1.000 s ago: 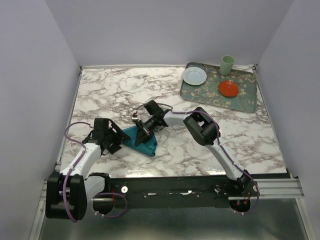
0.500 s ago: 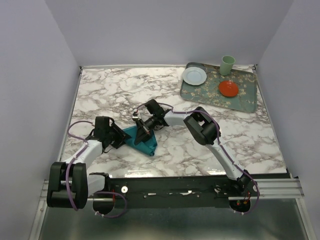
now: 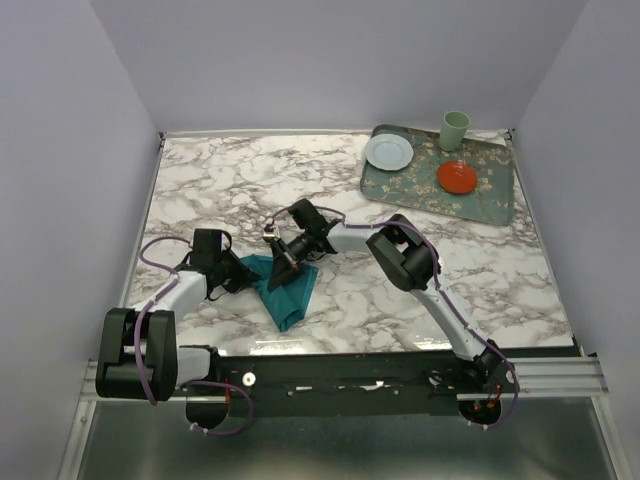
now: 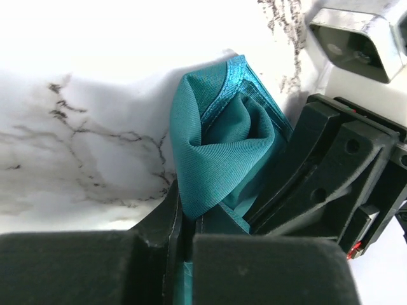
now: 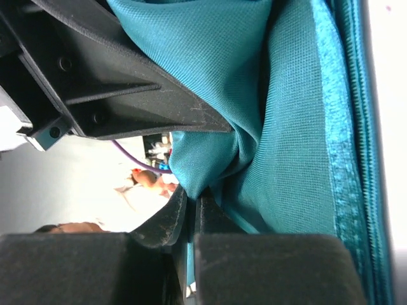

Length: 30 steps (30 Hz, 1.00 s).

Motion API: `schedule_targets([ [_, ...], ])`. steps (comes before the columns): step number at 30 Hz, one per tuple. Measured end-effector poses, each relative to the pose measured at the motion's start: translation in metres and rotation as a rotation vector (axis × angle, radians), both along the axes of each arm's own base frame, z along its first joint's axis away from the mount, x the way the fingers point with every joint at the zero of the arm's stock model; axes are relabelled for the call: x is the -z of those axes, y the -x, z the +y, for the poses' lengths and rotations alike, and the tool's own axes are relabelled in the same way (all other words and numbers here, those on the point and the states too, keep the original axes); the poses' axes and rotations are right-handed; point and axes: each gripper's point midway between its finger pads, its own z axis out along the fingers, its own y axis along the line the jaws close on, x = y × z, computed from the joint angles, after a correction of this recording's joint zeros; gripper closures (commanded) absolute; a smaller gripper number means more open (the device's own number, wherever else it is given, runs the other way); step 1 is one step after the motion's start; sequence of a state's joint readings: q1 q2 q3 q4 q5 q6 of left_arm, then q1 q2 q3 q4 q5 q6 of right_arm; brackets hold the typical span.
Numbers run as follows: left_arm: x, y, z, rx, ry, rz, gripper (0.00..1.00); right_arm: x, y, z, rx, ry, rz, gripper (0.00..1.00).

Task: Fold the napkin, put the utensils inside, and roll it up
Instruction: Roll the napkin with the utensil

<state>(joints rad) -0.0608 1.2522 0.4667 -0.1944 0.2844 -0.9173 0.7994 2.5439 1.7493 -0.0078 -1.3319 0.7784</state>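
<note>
The teal napkin [image 3: 284, 292] is bunched up at the near left of the marble table, pinched from both sides. My left gripper [image 3: 240, 272] is shut on its left edge; in the left wrist view a fold of napkin [image 4: 222, 146] runs down into the shut left gripper [image 4: 187, 219]. My right gripper [image 3: 283, 262] is shut on the upper part; the right wrist view shows napkin [image 5: 299, 114] caught in the right gripper [image 5: 193, 197]. The two grippers sit almost against each other. The utensils are out of view.
A patterned grey-green tray [image 3: 480, 205] lies at the far right with a white plate [image 3: 388, 151], a red bowl [image 3: 456, 177] and a green cup [image 3: 455, 130]. Walls close in the table's left, back and right.
My left gripper moved in from the left and closed on the napkin. The right gripper tightened its pinch. The napkin's free corner now points down toward the near edge.
</note>
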Motion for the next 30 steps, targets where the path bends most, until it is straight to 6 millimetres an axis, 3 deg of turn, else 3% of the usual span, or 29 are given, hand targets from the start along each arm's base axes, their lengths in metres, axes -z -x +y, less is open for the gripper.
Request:
schedule_targets([
  [2, 0.0, 0.002, 0.001, 0.006, -0.007, 0.012, 1.0, 0.001, 0.0, 0.0, 0.001, 0.001, -0.004, 0.76],
  [3, 0.0, 0.002, 0.001, 0.009, -0.012, 0.016, 1.0, 0.002, 0.001, 0.001, 0.001, 0.001, -0.009, 0.67],
  [6, 0.0, 0.006, 0.003, 0.024, -0.028, 0.036, 1.0, 0.006, 0.003, -0.001, 0.013, 0.027, -0.032, 0.51],
  [11, 0.001, 0.011, 0.003, 0.032, -0.036, 0.055, 1.0, 0.004, -0.002, -0.011, 0.069, 0.132, -0.183, 0.44],
  [17, 0.0, 0.016, 0.001, 0.04, -0.04, 0.067, 1.0, -0.038, -0.018, -0.032, 0.163, 0.253, -0.473, 0.4],
  [21, 0.0, 0.019, -0.003, 0.034, -0.035, 0.083, 1.0, -0.072, -0.025, -0.035, 0.242, 0.304, -0.681, 0.38],
  [24, 0.001, 0.021, -0.006, 0.022, -0.026, 0.099, 1.0, -0.078, -0.006, -0.023, 0.251, 0.339, -0.807, 0.38],
  [30, 0.0, 0.026, -0.005, -0.027, -0.022, 0.137, 1.0, -0.05, 0.037, -0.003, 0.216, 0.442, -0.984, 0.37],
])
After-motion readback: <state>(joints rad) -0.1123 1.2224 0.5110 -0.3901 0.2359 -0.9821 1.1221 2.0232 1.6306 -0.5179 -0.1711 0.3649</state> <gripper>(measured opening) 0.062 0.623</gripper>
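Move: Both hands have the rolled part of the napkin pinched. The right hand has the napkin's middle about 4 cm to its right, 2 cm back and 4 cm below, with the near end some 9 cm back, 5 cm to the right and equally low. From the left hand, the napkin's middle lies about 9 cm to the right, 2 cm back and 2 cm down; the far-left flap is about 6 cm ahead, roughly level sideways and 2 cm lower. Letting go of the napkin, the right fingers spread fairly wide as the hand comes up and out to its right, about 8 cm high at most. It then loops back over the cloth, left, back towards the base and down, tipping some 60 degrees so its fingers point down. The left keeps its pinch on the rolled end and draws it back 2–3 cm. ##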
